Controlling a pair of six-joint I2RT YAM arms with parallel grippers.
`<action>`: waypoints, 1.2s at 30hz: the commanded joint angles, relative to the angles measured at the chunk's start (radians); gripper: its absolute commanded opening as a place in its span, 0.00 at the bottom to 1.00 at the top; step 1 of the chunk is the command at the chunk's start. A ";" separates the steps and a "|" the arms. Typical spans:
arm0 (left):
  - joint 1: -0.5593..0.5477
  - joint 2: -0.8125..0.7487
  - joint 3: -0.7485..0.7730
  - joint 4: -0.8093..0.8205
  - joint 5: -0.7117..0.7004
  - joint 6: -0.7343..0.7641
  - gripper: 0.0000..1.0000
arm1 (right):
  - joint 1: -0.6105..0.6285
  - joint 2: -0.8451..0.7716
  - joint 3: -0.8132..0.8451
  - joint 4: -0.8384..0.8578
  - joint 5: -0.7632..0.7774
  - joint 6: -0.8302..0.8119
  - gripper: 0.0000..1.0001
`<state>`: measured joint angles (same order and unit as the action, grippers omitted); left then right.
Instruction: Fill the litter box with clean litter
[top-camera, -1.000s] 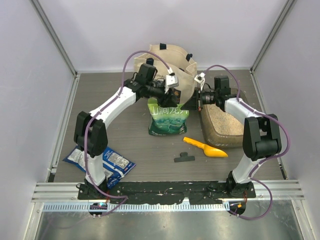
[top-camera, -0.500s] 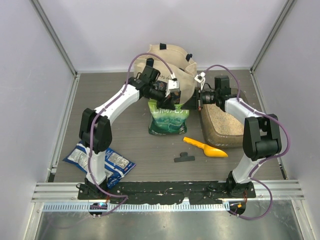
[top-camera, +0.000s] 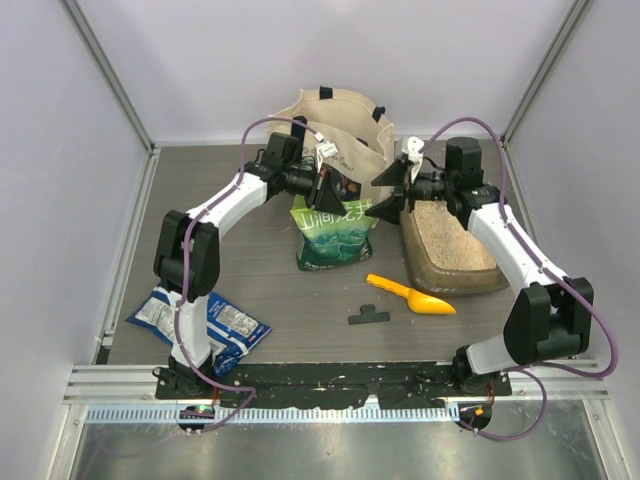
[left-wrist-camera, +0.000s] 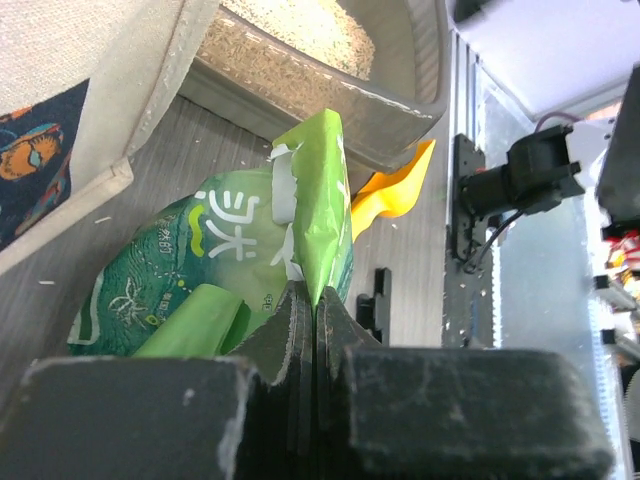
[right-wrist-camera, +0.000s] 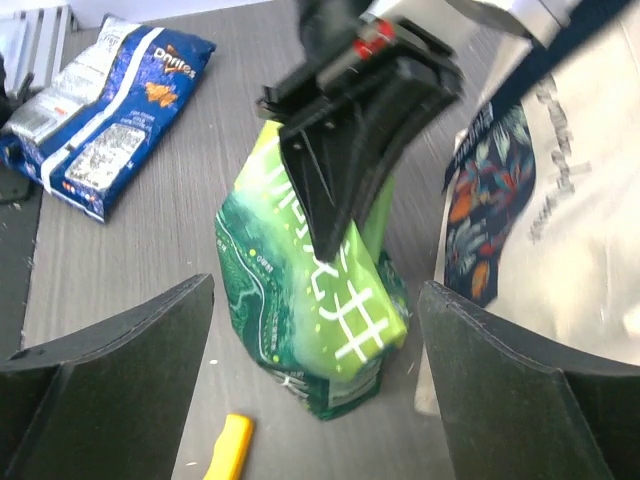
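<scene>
The litter box (top-camera: 418, 268) lies at the right of the table, holding pale clean litter (top-camera: 455, 240). In the left wrist view the litter box (left-wrist-camera: 405, 110) and its litter (left-wrist-camera: 290, 35) lie behind the pouch. A green-and-white pouch (top-camera: 335, 235) stands upright in the middle. My left gripper (top-camera: 338, 194) is shut on the pouch's torn top flap (left-wrist-camera: 318, 200), pinched between the jaws (left-wrist-camera: 315, 305). My right gripper (top-camera: 386, 195) is open just right of the pouch, between it and the tray. Its fingers (right-wrist-camera: 110, 370) stand wide apart, facing the pouch (right-wrist-camera: 310, 320) and touching nothing.
A cream tote bag (top-camera: 340, 125) stands right behind the pouch. A yellow scoop (top-camera: 412, 296) and a black clip (top-camera: 368, 316) lie in front of pouch and tray. A blue snack bag (top-camera: 200, 320) lies at the near left.
My left gripper has shut on the pouch's top. My right gripper has opened wide and risen, staying just right of the pouch.
</scene>
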<state>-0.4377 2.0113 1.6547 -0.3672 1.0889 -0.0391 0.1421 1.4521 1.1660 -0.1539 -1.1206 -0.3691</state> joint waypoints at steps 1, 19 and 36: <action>0.007 -0.016 0.004 0.100 0.094 -0.151 0.00 | 0.065 0.059 0.063 -0.226 0.013 -0.420 0.86; 0.005 -0.005 0.042 -0.002 0.095 -0.076 0.00 | 0.097 0.272 0.176 -0.183 -0.064 -0.564 0.76; 0.005 0.012 0.076 -0.055 0.098 -0.038 0.00 | 0.125 0.399 0.348 -0.582 -0.156 -0.792 0.51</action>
<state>-0.4362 2.0338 1.6810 -0.4042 1.1183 -0.0868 0.2523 1.8351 1.4464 -0.5838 -1.2259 -1.0557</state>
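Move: The litter bag's folded top, the strip the right fingers will close on, lies about 8 cm below the right hand, 4 cm to its left and 2 cm farther out. The yellow scoop is some 25 cm below that hand, 8 cm right and 12 cm nearer the base. The litter box's middle is about 20 cm right and 5 cm ahead, also far below. For the left hand, already gripping the fold, that strip is 4 cm to its right, level. The left hand keeps its pinch on the bag's folded top and stays put, while the right hand brings its open fingers down astride the same strip, just beyond the left fingertips. It drops about 8 cm and works some 5 cm left, edging forward on the way before easing back slightly. It turns roughly 20 degrees counter-clockwise as its fingers close partway; a firm grip isn't reached. ##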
